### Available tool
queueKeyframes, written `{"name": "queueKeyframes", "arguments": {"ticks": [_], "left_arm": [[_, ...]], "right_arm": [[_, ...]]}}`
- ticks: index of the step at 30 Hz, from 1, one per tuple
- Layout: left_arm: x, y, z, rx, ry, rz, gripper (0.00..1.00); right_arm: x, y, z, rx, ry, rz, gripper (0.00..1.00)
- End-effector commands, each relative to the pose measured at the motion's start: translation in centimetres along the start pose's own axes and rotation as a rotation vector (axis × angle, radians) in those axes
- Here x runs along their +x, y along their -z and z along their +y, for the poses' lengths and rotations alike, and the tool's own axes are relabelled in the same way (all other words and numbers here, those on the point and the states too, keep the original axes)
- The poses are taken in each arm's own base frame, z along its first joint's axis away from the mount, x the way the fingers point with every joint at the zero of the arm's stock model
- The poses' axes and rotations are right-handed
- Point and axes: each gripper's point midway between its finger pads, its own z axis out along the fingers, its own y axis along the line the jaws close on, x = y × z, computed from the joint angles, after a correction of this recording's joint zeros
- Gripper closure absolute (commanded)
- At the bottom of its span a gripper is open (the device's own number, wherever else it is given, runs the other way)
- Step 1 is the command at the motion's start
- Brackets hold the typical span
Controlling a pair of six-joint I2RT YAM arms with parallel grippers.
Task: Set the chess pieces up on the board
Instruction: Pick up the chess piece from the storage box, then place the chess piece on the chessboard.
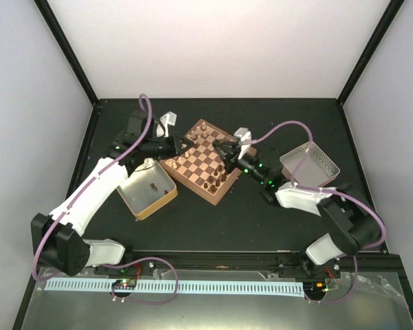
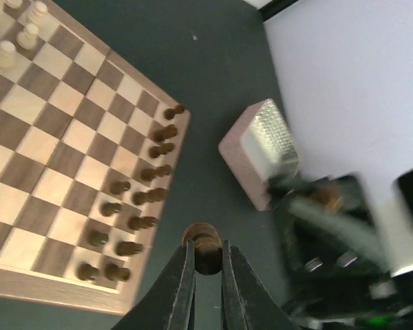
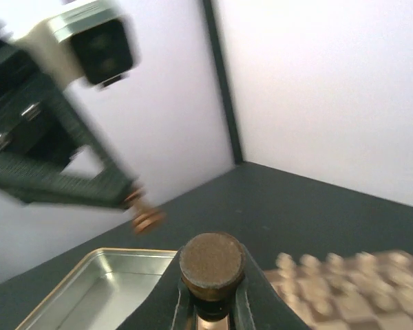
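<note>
The board (image 1: 193, 167) lies turned at an angle in the middle of the table. Dark chess pieces (image 2: 149, 173) stand in two rows along its right edge in the left wrist view, and pale ones (image 2: 5, 52) stand at the far corner. My left gripper (image 2: 206, 249) is shut on one dark piece (image 2: 204, 236), held above the board. My right gripper (image 3: 211, 292) is shut on another dark piece (image 3: 210, 261), its round felt base facing the camera. In the top view both grippers (image 1: 186, 144) (image 1: 224, 148) hover over the board.
A gold-rimmed metal tray (image 1: 147, 190) with two small pieces in it sits left of the board. A second tray (image 1: 310, 163) stands tilted at the right. Black frame posts and white walls close in the table. The right arm (image 2: 330, 234) shows blurred close to my left gripper.
</note>
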Motion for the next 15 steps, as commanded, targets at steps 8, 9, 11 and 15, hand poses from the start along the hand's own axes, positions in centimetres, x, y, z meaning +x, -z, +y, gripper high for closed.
{"name": "queueKeyframes", "arguments": {"ticks": [8,9,11,15], "left_arm": [[3.5,-8.4,4.2,-0.363,-0.462,0.148,0.98],[3.9,-9.3,4.6,-0.372,-0.486,0.174,0.98],[4.6,-10.9,4.9,-0.379,-0.514,0.215,0.99],[4.0,-13.2,5.0,-0.413,-0.545,0.215,0.98]], "right_arm": [[-1.6,7.3,-11.1,0.536,-0.309,0.153,0.99],[-1.5,7.9,-11.6,0.568,-0.334,0.157,0.99],[-1.1,9.1,-12.2,0.631,-0.361,0.173,0.99],[-0.9,10.8,-12.5,0.699,-0.379,0.176,0.99]]}}
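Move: Beyond the last dark pawn, the next free square lies some 6 cm ahead of the left hand, 12 cm to its right and 22 cm below. That pawn stands about 4 cm ahead and 10 cm right of the left hand; the nearest dark back-row piece, 4 ahead and 14 right. From the right hand the free square is roughly 6 cm ahead, 6 cm right and 19 cm below, and the grey box 6 cm ahead and 35 cm right. Sinking about 13 cm and sliding some 7 cm to the right, the left hand carries its still-pinched dark piece down towards the dark pawns, swinging its fingers from slanting rightwards to pointing steeply down. The right hand, keeping its own dark piece, clears out to the right and a little forward towards the grey box, turning clockwise and tipping its fingers downward. ##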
